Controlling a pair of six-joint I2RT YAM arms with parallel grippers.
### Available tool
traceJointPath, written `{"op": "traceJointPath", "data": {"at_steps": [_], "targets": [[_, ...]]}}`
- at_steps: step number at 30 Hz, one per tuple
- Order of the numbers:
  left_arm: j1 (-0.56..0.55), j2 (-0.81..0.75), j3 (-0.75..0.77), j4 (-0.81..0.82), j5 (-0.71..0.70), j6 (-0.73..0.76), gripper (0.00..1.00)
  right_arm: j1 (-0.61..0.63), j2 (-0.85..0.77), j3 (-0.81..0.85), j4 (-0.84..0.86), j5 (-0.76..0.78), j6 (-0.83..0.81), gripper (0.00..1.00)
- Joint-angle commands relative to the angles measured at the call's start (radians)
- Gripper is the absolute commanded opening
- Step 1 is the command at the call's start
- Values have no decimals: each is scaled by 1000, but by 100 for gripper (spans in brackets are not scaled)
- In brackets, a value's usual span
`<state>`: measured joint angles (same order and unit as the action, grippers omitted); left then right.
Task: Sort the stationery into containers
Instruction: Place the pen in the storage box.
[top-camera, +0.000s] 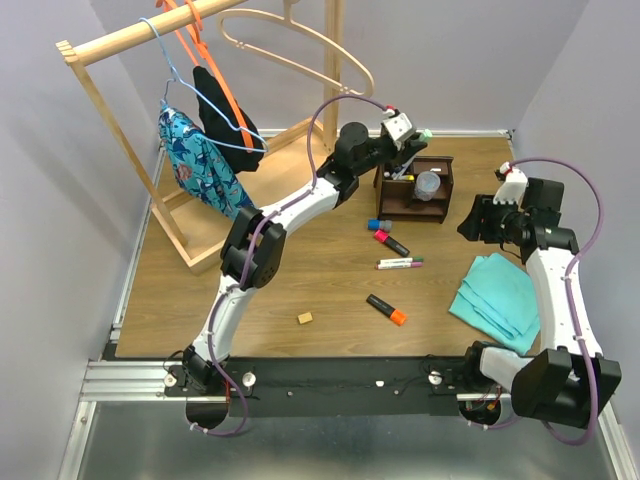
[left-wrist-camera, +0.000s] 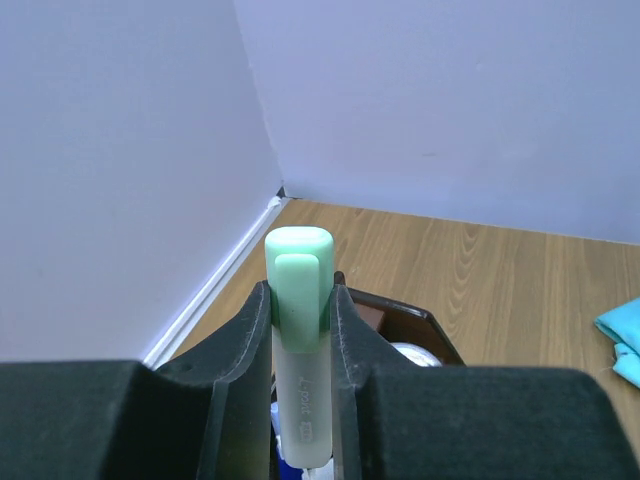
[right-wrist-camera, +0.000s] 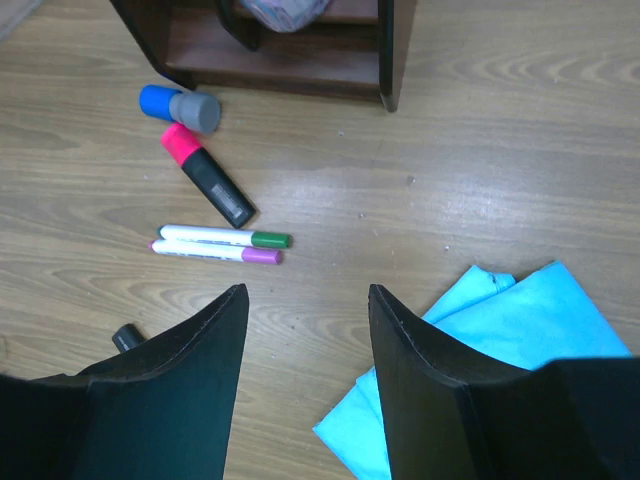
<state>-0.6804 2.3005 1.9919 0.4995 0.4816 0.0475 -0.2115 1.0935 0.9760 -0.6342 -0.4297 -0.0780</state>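
Note:
My left gripper (left-wrist-camera: 300, 292) is shut on a pale green highlighter (left-wrist-camera: 299, 262), held upright, cap up, above the dark brown organizer (left-wrist-camera: 432, 321). In the top view that gripper (top-camera: 411, 143) hovers over the organizer's (top-camera: 440, 210) back left part, beside the grey cup (top-camera: 428, 185) inside it. My right gripper (right-wrist-camera: 307, 291) hangs open and empty over bare wood. Loose on the table lie a green-capped marker (right-wrist-camera: 225, 237), a purple-capped marker (right-wrist-camera: 215, 251), a pink highlighter (right-wrist-camera: 205, 176), a blue and grey piece (right-wrist-camera: 180, 105), an orange highlighter (top-camera: 386, 309) and a tan eraser (top-camera: 305, 318).
A folded teal cloth (top-camera: 500, 298) lies at the right, just under my right gripper (top-camera: 470, 224). A pale wooden clothes rack (top-camera: 150, 150) with hangers and hanging garments fills the back left. Grey walls close the table at the back and sides.

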Motion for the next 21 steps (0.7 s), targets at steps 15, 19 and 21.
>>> {"op": "traceJointPath", "data": {"at_steps": [15,19,21], "targets": [[76,132,-71,192,-32,-135,0,-8,160,52,-42,34,-45,59],[76,111,-125,208,-37,-141,8,-8,160,44,-39,25,-42,59],[76,100,-157,208,-37,-146,16,-6,152,46,-45,25,-51,59]]}}
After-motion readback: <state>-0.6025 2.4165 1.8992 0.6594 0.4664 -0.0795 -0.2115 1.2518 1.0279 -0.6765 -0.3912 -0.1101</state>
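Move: My left hand already holds the pen by its green cap, upright. The storage box's pen compartment lies about 4 cm ahead of that hand, 3 cm to its left and some 21 cm below. The clear jar in the box stands about 8 cm to the right of the compartment and 4 cm nearer me; the blue-capped bottle lies on the table, about 10 cm back from my left hand and 7 cm to its left. From my right hand the compartment is roughly 20 cm ahead, 19 cm left and 10 cm below. I lower the pen with my left hand about 8 cm towards the storage box's pen compartment, easing some 5 cm forward and 3 cm left early on, then going almost straight down. The wrist rolls about 10 degrees, top edge forward, and my fingers keep their grip on the cap. My empty right hand sinks about 3 cm, still open and clear of the table, tipping slightly down. ##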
